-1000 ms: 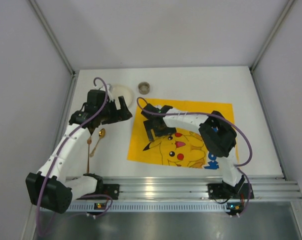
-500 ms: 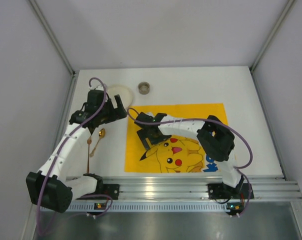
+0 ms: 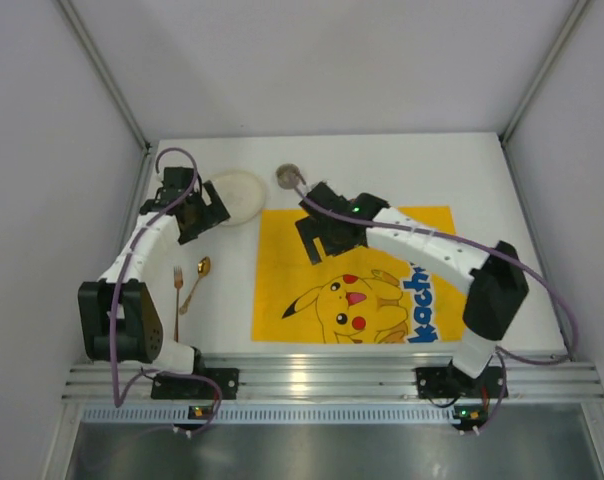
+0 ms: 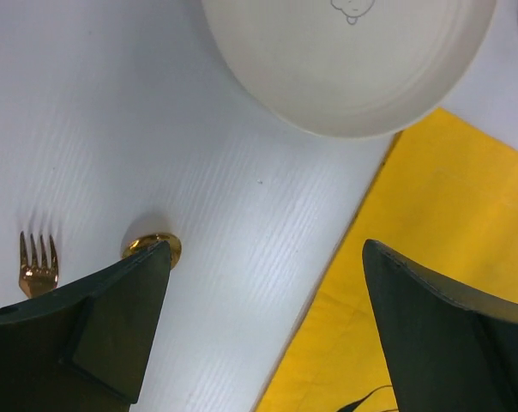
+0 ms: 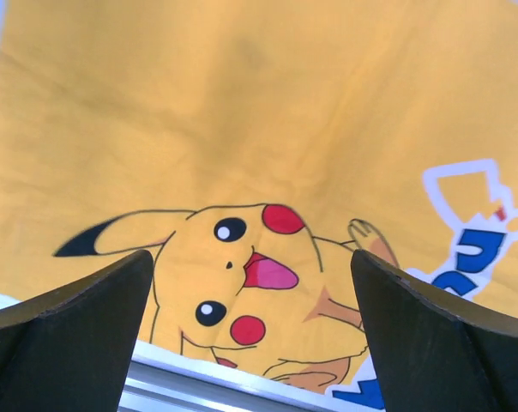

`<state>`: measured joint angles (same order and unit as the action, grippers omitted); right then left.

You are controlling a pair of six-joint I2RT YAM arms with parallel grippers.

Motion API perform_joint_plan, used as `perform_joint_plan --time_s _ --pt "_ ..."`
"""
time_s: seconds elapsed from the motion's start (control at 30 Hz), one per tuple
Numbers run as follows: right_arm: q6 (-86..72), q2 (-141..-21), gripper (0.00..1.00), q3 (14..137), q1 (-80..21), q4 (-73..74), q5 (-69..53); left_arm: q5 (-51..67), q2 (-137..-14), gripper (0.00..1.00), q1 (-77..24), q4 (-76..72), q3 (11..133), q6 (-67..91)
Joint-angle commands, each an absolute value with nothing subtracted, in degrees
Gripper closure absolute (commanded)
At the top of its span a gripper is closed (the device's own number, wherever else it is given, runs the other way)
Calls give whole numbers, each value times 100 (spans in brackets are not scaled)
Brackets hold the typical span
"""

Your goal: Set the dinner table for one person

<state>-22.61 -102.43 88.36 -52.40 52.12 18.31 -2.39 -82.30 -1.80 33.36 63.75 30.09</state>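
Observation:
The white dinner table (image 3: 502, 200) carries a yellow cartoon mat (image 3: 382, 225) lying flat near its front rail. A cream plate (image 3: 240, 194) sits off the mat's far left corner. A gold fork (image 3: 179, 283) and gold spoon (image 3: 198, 276) lie to the left of the mat. My left gripper (image 3: 200, 212) hovers open just left of the plate; in the left wrist view the plate (image 4: 353, 60), fork tines (image 4: 36, 262) and spoon bowl (image 4: 153, 246) show beyond its open, empty jaws. My right gripper (image 3: 324, 238) hangs open over the mat's far part, with only the mat (image 5: 242, 129) below it.
A small grey cup (image 3: 289, 176) stands beyond the mat's far edge, right of the plate. The aluminium rail (image 3: 332, 375) runs along the near edge. Grey walls close in the table on the left, back and right.
The mat has slid a little left and lies straighter. My right gripper has moved from the mat's left part toward its far edge. My left gripper has pulled back to the plate's left.

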Motion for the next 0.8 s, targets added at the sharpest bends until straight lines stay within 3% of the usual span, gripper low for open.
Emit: perform_joint_plan --time_s 0.0,0.47,0.53,0.57,0.6,0.77 --pt "-2294 -9107 0 9114 -4731 5484 1707 -62 -8813 1 -88 2699 6741 2962" --pt "-2355 -8077 0 8244 -3639 5528 1055 -430 -10985 2 -62 2637 7971 3410" --pt "-2399 -8129 0 8253 -3612 5520 1002 -387 -11091 7 -44 2558 8024 3454" --pt "-2399 -8165 0 8279 -3612 5511 976 -352 -11188 11 -44 2532 8024 3489" --pt "-2391 -8200 0 8305 -3586 5519 949 -334 -11241 30 -44 2505 8033 3507" --pt "-2355 -8525 0 8612 -3507 5520 817 -290 -11487 84 -44 2461 8165 3402"
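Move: Ahead of the open left hand, about 14 cm out, 6 cm right and 11 cm below, lies the middle of the white plate. The cup stands roughly 16 cm right of the plate and 7 cm farther out. Behind the left hand, the spoon lies some 12 cm back and 5 cm left, the fork about 17 cm back and 10 cm left. From the right hand the plate is about 23 cm ahead and 30 cm left. Swooping forward and down together, about 10 cm each way, the left hand drops to the plate's near-left rim; its fingers tip slightly steeper and, once low, close to pinch the rim. Meanwhile the open right hand withdraws over the already spread yellow cloth, some 12 cm up and 10 cm right, then sinks back about 5 cm. ##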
